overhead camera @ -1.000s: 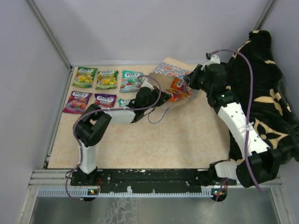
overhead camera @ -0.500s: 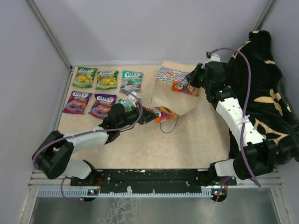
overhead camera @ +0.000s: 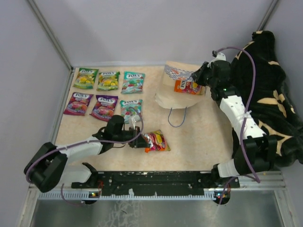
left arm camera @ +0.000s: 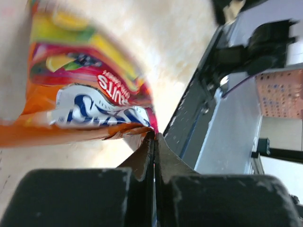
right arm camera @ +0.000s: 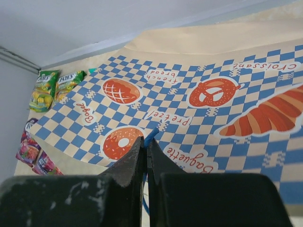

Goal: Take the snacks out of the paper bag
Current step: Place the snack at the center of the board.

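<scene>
The paper bag (overhead camera: 177, 92) lies at the back of the table, its blue-and-white checkered band (right arm camera: 213, 109) filling the right wrist view. My right gripper (overhead camera: 195, 81) (right arm camera: 146, 140) is shut on one thin blue cord handle at the bag's top. A second handle loop (overhead camera: 177, 117) hangs toward the near side. My left gripper (overhead camera: 140, 141) (left arm camera: 155, 135) is shut on the corner of an orange-red snack packet (overhead camera: 156, 141) (left arm camera: 90, 94), low over the table near the front. Several other snacks (overhead camera: 108, 80) lie flat in two rows at the back left.
A black-and-tan blanket (overhead camera: 270, 94) is heaped along the right side behind the right arm. The laid-out packets also show at the left edge of the right wrist view as green ones (right arm camera: 45, 90) and purple ones (right arm camera: 33, 151). The metal front rail (overhead camera: 156, 178) runs across the near edge.
My left arm has drawn back from the bag's mouth toward the near edge, carrying the orange-red packet out with it. The right gripper has shifted slightly right, keeping hold of the handle.
</scene>
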`<state>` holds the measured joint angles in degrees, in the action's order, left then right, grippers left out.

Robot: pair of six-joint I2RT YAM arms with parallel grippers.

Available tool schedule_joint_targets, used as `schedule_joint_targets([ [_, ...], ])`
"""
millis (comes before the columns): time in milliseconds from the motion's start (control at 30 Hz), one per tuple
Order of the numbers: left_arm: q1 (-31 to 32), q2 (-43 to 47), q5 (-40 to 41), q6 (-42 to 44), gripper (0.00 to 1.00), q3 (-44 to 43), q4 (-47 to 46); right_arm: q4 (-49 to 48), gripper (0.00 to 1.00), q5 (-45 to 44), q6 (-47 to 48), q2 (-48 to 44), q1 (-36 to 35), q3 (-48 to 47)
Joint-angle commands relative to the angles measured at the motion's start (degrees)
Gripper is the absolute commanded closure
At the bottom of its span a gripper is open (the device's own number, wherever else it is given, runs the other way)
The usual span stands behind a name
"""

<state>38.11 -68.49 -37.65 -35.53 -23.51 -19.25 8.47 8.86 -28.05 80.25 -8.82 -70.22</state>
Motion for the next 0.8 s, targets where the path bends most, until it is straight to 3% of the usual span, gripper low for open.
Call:
schedule_joint_targets([
  [0,-1.51,-7.6,-1.9,8.74,1.0,-2.38,10.72,-3.23,0.97,2.62,2.51,0.59,0.55,-3.42],
  [133,-3.74,-13.23,4.43,15.24,1.0,-6.86,17.15,-2.73,0.97,2.24,3.81,-0.33,0.64,-2.99],
  [167,-4.25,-13.99,5.66,16.52,0.95,-8.01,18.36,-2.42,0.97,1.96,4.26,-0.62,0.71,-2.92],
  [300,-4.88,-14.15,13.74,21.65,0.5,-14.14,27.06,-1.44,0.97,0.95,5.24,-1.5,1.45,-2.88],
  [333,-4.84,-12.87,16.01,22.33,0.21,-15.59,29.21,-1.39,0.97,0.74,5.28,-1.72,1.64,-2.84],
  [367,-4.86,-11.1,17.77,22.71,0.06,-17.16,30.23,-1.37,0.97,0.59,5.29,-1.88,1.78,-2.82],
  [400,-4.76,-9.34,19.52,23.01,0.01,-18.9,30.79,-1.43,0.97,0.4,5.25,-2.05,1.86,-2.82],
  [567,-1.41,-3.72,28.02,20.52,0.0,-30.59,29.64,-2.06,0.98,0.57,4.06,-2.32,1.88,-2.69],
  [767,7.58,-9.39,28.45,22.14,0.0,-41.63,15.99,-3.72,0.98,1.68,1.72,-3.02,1.88,-0.64],
])
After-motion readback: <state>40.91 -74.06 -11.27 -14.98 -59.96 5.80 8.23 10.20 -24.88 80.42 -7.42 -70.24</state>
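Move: The red snack, still pinched in the left fingers, goes to the board's centre: some 10 cm below this hand, about 4 cm to its right and 1 cm back. The nearest teal snack lies about 14 cm ahead and 8 cm left; the paper bag some 27 cm ahead and 18 cm right. From the right hand, the centre spot is roughly 26 cm back, 14 cm left and 27 cm below. The left hand lowers the red snack about 8 cm, opens wide to release it, then rises and swings forward. ##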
